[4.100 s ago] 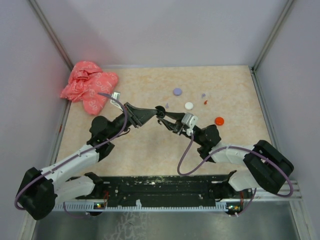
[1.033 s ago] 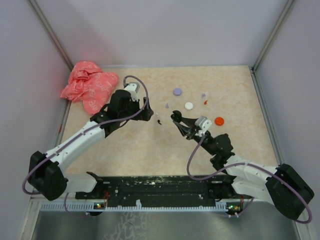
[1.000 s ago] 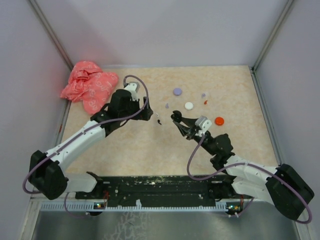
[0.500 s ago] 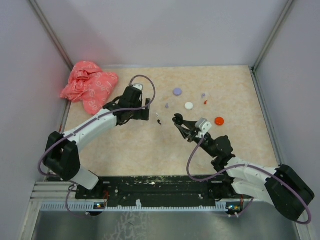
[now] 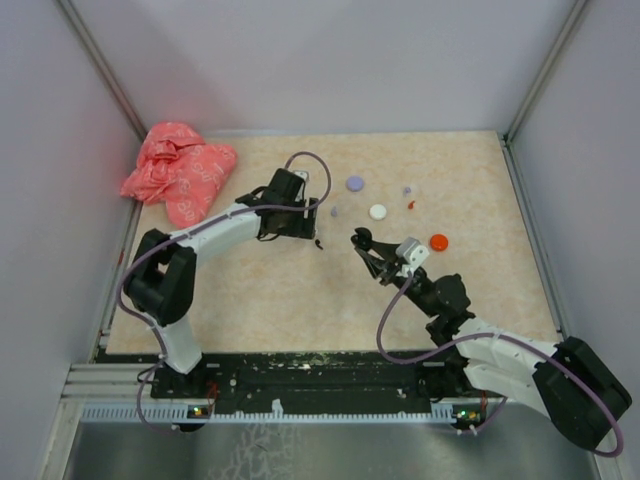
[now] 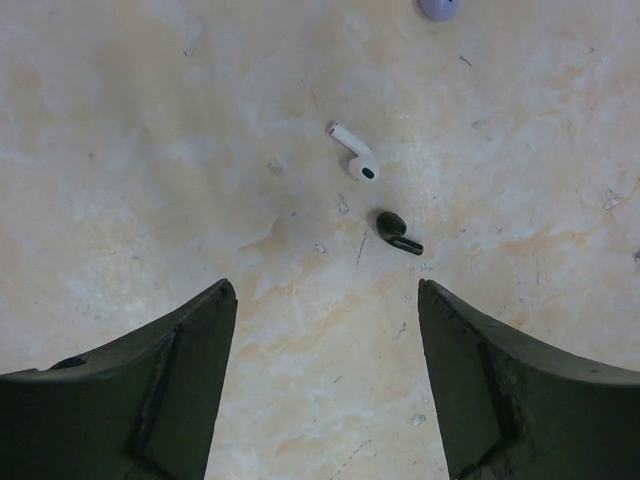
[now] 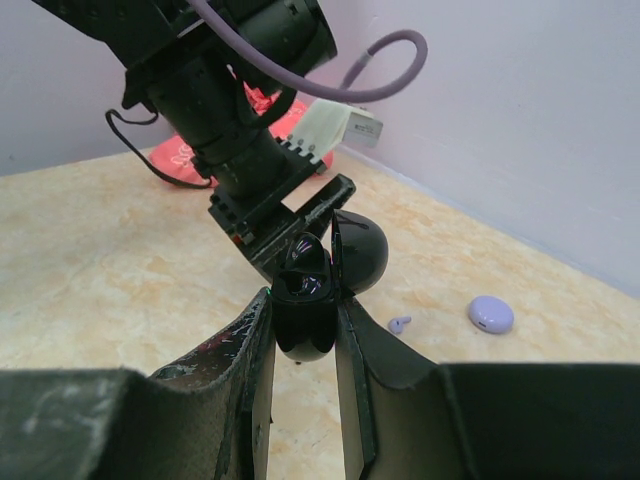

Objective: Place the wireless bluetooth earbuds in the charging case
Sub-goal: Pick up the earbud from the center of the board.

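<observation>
A black earbud (image 6: 398, 232) and a white earbud (image 6: 352, 160) lie side by side on the table, just ahead of my left gripper (image 6: 327, 300). That gripper is open and holds nothing. In the top view the left gripper (image 5: 310, 224) hovers right beside the black earbud (image 5: 319, 243). My right gripper (image 7: 305, 312) is shut on a black charging case (image 7: 302, 305), held upright above the table with its lid (image 7: 360, 250) open. In the top view the right gripper (image 5: 362, 240) holds the case to the right of the earbuds.
A lilac earbud (image 5: 333, 211), a lilac disc (image 5: 355, 183), a white disc (image 5: 378, 211) and an orange-red disc (image 5: 439, 241) lie farther back. An orange-red earbud (image 5: 411, 204) sits near them. A crumpled pink bag (image 5: 180, 170) fills the far left corner.
My left arm has come down and turned, bringing its gripper over the black and white earbuds. The right gripper with the case has shifted only slightly.
</observation>
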Robot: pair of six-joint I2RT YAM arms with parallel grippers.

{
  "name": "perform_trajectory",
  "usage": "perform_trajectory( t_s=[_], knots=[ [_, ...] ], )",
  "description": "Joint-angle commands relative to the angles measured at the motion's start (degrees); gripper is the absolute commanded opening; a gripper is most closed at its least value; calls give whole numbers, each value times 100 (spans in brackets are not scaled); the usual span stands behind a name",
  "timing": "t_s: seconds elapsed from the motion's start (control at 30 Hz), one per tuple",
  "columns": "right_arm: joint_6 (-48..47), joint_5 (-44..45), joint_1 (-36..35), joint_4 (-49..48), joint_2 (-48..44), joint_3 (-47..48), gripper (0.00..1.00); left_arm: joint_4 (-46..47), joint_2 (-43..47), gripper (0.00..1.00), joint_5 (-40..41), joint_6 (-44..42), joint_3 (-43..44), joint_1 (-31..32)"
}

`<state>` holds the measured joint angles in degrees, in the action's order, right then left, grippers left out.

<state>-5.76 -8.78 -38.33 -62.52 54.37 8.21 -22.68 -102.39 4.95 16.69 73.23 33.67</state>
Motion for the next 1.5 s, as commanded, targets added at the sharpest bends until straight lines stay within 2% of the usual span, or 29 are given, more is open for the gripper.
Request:
perform_trajectory(
  t_s=[0.0, 0.07, 0.13, 0.3, 0.33, 0.43, 0.5, 0.63, 0.7, 0.97, 1.03, 1.47],
  knots=[
    [93, 15, 99, -260, -106, -55, 0, 135, -413, 75, -122, -12, 404, 76],
    [98, 9, 114, -277, -79, -65, 0, 67, -601, 73, 3, -47, 539, 145],
    [110, 12, 138, -310, -53, -74, 0, -29, -784, 66, 104, -99, 698, 224],
    [141, 8, 167, -363, 11, -91, 0, -175, -1080, 63, 181, -150, 897, 388],
    [144, 5, 171, -373, 24, -91, 0, -171, -1120, 57, 157, -158, 914, 414],
    [162, -5, 183, -404, 42, -91, 0, -182, -1242, 55, 157, -177, 962, 462],
    [163, -10, 185, -410, 42, -91, 0, -183, -1290, 49, 173, -208, 978, 461],
    [171, -13, 187, -400, 41, -91, 0, -184, -1379, 46, 179, -262, 1013, 465],
    [188, -28, 194, -422, 63, -94, 0, -183, -1419, 40, 171, -284, 1023, 465],
    [197, -37, 202, -401, 6, -105, 0, -211, -1511, 37, 137, -370, 1053, 465],
    [211, -45, 198, -392, -4, -108, 0, -209, -1553, 31, 86, -390, 1059, 474],
    [281, -114, 199, -375, -40, -100, 0, -436, -1651, 28, 315, -483, 1086, 603]
  ],
)
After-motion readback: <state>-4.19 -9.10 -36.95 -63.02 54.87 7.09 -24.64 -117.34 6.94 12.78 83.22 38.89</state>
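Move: The black earbud lies about 7 cm below the left gripper, some 4 cm to its right and 1 cm farther out. The white earbud is about 4 cm beyond the black one, nearly in line. The lavender earbud lies roughly 10 cm beyond the black one and 4 cm right of it; the white disc is 11 cm ahead of the left gripper and 16 cm to its right. From the right gripper, the black earbud is around 13 cm ahead, 12 cm left and 21 cm below. Bring the left gripper down about 5.5 cm and some 4.5 cm to the right onto the black earbud. Finish the sideways shift early, then sink nearly straight and ease to a stop, narrowing the wide fingers all the way until the tips close in on both sides of the bud's head, with a slight clockwise wrist turn. ##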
